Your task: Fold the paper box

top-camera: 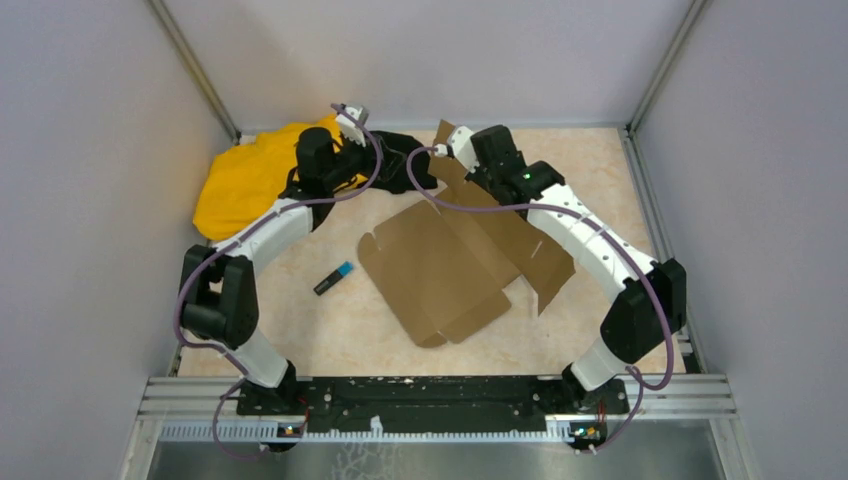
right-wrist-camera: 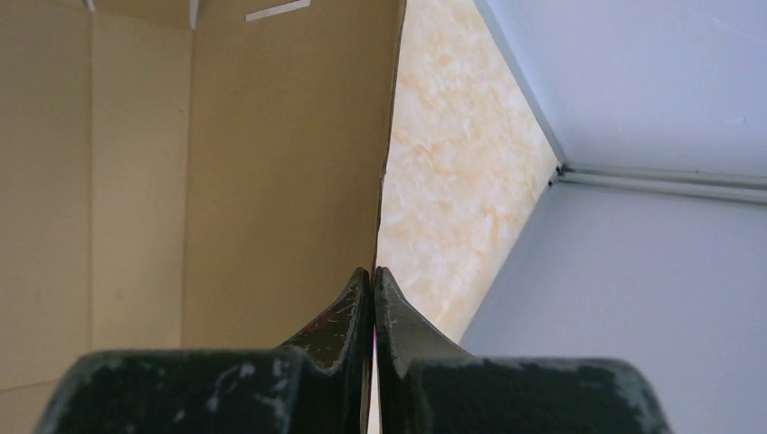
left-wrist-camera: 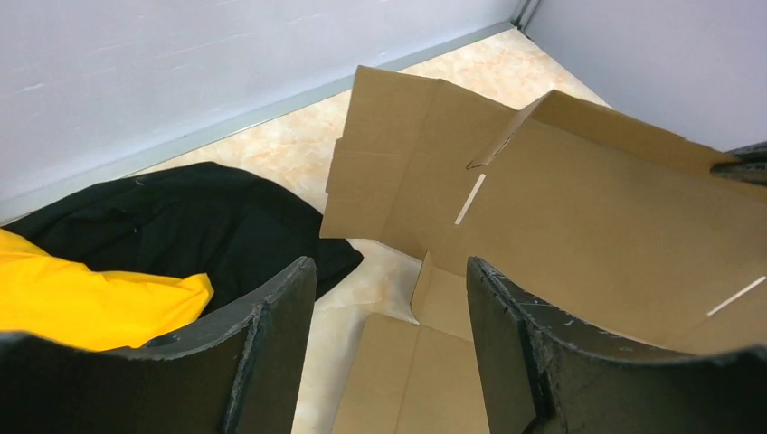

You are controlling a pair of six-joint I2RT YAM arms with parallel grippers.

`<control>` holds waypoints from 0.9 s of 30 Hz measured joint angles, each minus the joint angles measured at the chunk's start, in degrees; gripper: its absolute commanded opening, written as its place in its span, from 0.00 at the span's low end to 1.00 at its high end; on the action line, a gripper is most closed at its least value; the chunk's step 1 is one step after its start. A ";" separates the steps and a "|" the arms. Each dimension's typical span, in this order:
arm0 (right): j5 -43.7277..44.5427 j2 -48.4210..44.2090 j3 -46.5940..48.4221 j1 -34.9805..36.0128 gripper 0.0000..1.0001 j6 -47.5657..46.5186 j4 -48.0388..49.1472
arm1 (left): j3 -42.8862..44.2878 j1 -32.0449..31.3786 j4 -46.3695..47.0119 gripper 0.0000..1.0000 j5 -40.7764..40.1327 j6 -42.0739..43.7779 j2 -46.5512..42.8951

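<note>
The paper box point(top-camera: 440, 270) is a flat brown die-cut cardboard sheet lying mid-table, with its far flap raised toward the back wall. My right gripper point(top-camera: 452, 160) is shut on that raised part. In the right wrist view its jaws point(right-wrist-camera: 374, 271) pinch the thin edge of the cardboard point(right-wrist-camera: 226, 163). My left gripper point(top-camera: 352, 170) hangs open to the left of the sheet, over the black cloth. In the left wrist view its fingers point(left-wrist-camera: 389, 267) stand wide apart with nothing between them, and the cardboard point(left-wrist-camera: 579, 208) with its slits lies ahead and to the right.
A yellow cloth point(top-camera: 250, 175) and a black cloth point(top-camera: 405, 160) are bunched at the back left. A small black and blue object point(top-camera: 333, 279) lies on the table left of the sheet. Grey walls close in on three sides.
</note>
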 measured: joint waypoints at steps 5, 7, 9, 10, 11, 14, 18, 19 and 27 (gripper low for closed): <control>8.02 0.00 -2.47 2.01 0.00 -0.09 0.48 | -0.02 0.04 2.49 0.68 -0.02 -2.01 2.19; 10.88 0.00 -3.23 2.80 0.00 -0.09 1.11 | 0.46 0.13 3.45 0.69 0.00 -2.78 4.28; 13.86 0.00 -4.22 3.69 0.00 -0.07 1.86 | 1.51 0.39 3.76 0.69 0.31 -3.43 6.69; 15.28 0.00 -4.70 4.20 0.00 -0.11 2.14 | 2.64 0.59 3.96 0.69 0.72 -3.93 8.35; 16.76 0.00 -5.22 4.76 0.00 -0.24 2.45 | 4.00 0.79 3.98 0.69 1.14 -4.26 10.10; 20.68 -0.04 -6.75 6.25 0.00 -1.03 4.35 | 8.87 1.66 3.98 0.70 2.58 -5.20 15.17; 25.20 -0.15 -9.11 7.32 0.00 -3.37 7.65 | 16.96 3.26 4.48 0.71 5.49 -7.72 22.12; 26.38 -0.20 -9.88 7.45 0.00 -4.24 8.83 | 18.95 3.63 4.61 0.71 6.14 -8.39 23.78; 32.17 -0.57 -15.78 9.44 0.00 -12.04 18.64 | 27.21 4.76 5.90 0.73 10.82 -11.87 31.30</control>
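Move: The left hand is empty and open; the box's raised far flap stands about 11 cm ahead of it, 13 cm to its right and 8 cm lower, with the black cloth some 13 cm straight ahead, down on the table. The right hand already pinches the outer edge of the raised panel; from it the flat panel lies roughly 16 cm left, 8 cm back and 24 cm down, and the far flap about 16 cm ahead and 13 cm left. The right hand keeps the raised panel's outer edge pinched between shut fingers and stays nearly in place, easing only 2 to 3 cm back and to the right while it rolls its left side down and tips its fingers up, about 30 degrees in all. Meanwhile the left hand, fingers still wide open and touching nothing, sinks at first and then reaches forward over the black cloth, some 12 cm out and 5 cm down, to draw about level with the box's far flap on its left side, rolling slightly the same way. ##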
